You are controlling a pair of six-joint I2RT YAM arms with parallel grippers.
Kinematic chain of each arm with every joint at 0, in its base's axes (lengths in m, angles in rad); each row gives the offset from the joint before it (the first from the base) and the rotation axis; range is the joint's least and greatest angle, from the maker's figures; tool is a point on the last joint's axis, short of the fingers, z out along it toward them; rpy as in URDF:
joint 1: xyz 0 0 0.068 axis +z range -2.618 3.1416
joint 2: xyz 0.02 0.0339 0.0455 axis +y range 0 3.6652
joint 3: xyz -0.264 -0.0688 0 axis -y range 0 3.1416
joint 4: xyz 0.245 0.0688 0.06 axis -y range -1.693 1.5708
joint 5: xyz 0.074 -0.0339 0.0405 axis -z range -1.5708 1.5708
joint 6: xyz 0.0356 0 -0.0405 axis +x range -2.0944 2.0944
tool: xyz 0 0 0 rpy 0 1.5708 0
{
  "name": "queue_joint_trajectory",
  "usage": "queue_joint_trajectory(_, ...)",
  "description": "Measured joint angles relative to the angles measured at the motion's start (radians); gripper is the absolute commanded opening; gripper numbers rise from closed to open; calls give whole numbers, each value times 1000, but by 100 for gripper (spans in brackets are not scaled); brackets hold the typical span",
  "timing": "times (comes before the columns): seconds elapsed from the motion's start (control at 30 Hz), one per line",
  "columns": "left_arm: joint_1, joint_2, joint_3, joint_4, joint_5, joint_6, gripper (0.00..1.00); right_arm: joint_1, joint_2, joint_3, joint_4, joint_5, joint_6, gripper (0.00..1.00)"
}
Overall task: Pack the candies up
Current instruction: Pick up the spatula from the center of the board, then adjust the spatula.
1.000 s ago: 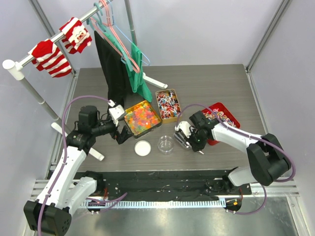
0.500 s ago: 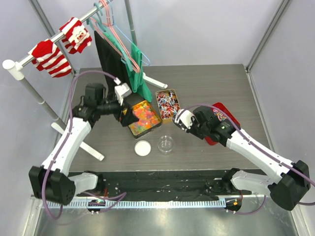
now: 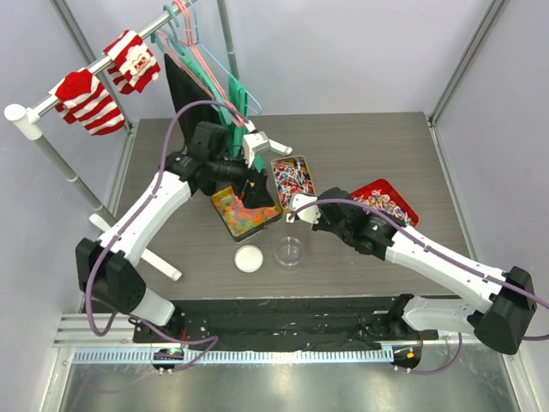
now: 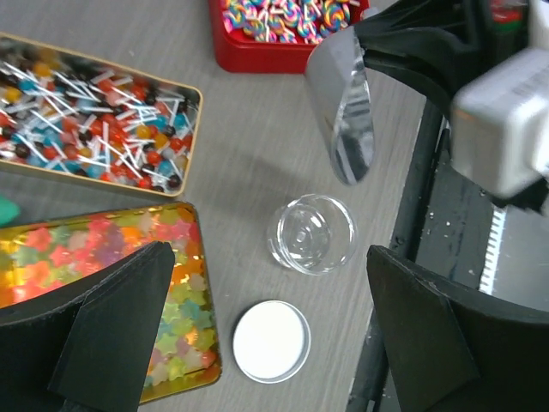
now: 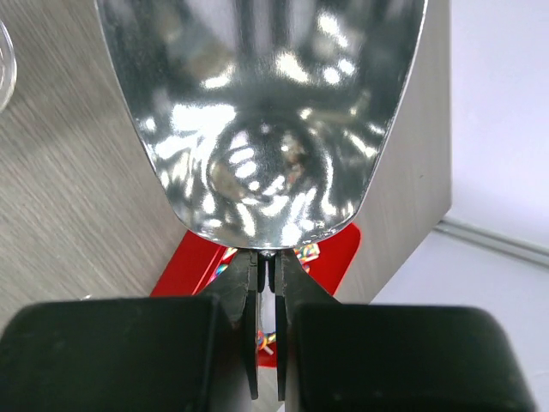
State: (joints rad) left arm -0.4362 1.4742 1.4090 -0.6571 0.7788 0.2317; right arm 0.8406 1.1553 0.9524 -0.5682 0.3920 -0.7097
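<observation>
The candies lie in three tins. Star gummies fill a gold tin [image 3: 244,212] [image 4: 103,257], lollipops a second gold tin [image 3: 292,182] [image 4: 94,120], and striped pieces a red tin [image 3: 383,202] [image 4: 283,21]. My left gripper [image 3: 250,194] [image 4: 270,335] hangs open above the gummy tin's right edge, holding nothing. My right gripper [image 3: 305,213] [image 5: 267,257] is shut on the handle of an empty silver scoop [image 4: 343,112] [image 5: 257,112], which hangs above the table between the lollipop tin and the clear jar [image 3: 289,251] [image 4: 311,233].
The white lid [image 3: 249,258] lies left of the open, empty jar. A clothes rack with hangers, a green garment [image 3: 240,129] and a black one stands behind the tins, close to my left arm. Its white foot [image 3: 159,262] crosses the table's left side.
My left arm swung from the left of the gummy tin round to above it. My right arm lifted the scoop up from the table.
</observation>
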Motion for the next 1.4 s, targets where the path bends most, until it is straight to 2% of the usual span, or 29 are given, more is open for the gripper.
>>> queue_joint_trajectory(0.3, -25, 137, 77, -44, 5, -47, 100, 74, -4, -25, 68, 27, -11, 1)
queue_joint_trajectory(0.73, -49, 142, 98, -55, 52, -71, 100, 82, -6, -121, 153, 53, -11, 1)
queue_joint_trajectory(0.97, -76, 142, 77, -43, 52, -86, 90, 95, -8, -78, 151, 54, -2, 1)
queue_joint_trajectory(1.07, -81, 145, 77, -34, 53, -97, 83, 107, -7, -44, 150, 51, 5, 1)
queue_joint_trajectory(1.27, -81, 163, 77, -27, 71, -117, 54, 127, 9, -8, 140, 50, 11, 1)
queue_joint_trajectory(1.37, -83, 174, 77, -28, 82, -124, 35, 134, 14, -6, 130, 51, 14, 1)
queue_joint_trajectory(1.4, -83, 177, 77, -29, 86, -124, 20, 136, 14, -6, 126, 51, 17, 1)
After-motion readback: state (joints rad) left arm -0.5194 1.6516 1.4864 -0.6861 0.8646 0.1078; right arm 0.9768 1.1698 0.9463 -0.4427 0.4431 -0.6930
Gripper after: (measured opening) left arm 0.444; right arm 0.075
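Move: My right hand already holds the spatula by its handle. From my left hand, the middle of the metal blade lies about 13 cm right, 2 cm back and 5 cm lower. From my right hand it is some 6 cm left and 1 cm ahead, with my open left fingers roughly 19 cm left, 1 cm ahead and 6 cm higher. About 22 cm below my left hand are the glass bowl, 7 cm back and 7 cm right; the gummy tin, 5 cm ahead and 4 cm left; and the lollipop box, 12 cm ahead and 9 cm right. I bring the hands together in the air: my left hand eases about 4 cm right and 3 cm down towards the blade's tip, drawing slightly back and rolling some 15 degrees. My right hand keeps its grip and carries the spatula 4 to 5 cm left in two steps, dipping, then rising between them. Late on, my left fingers close from wide open to about half, around the tip. ##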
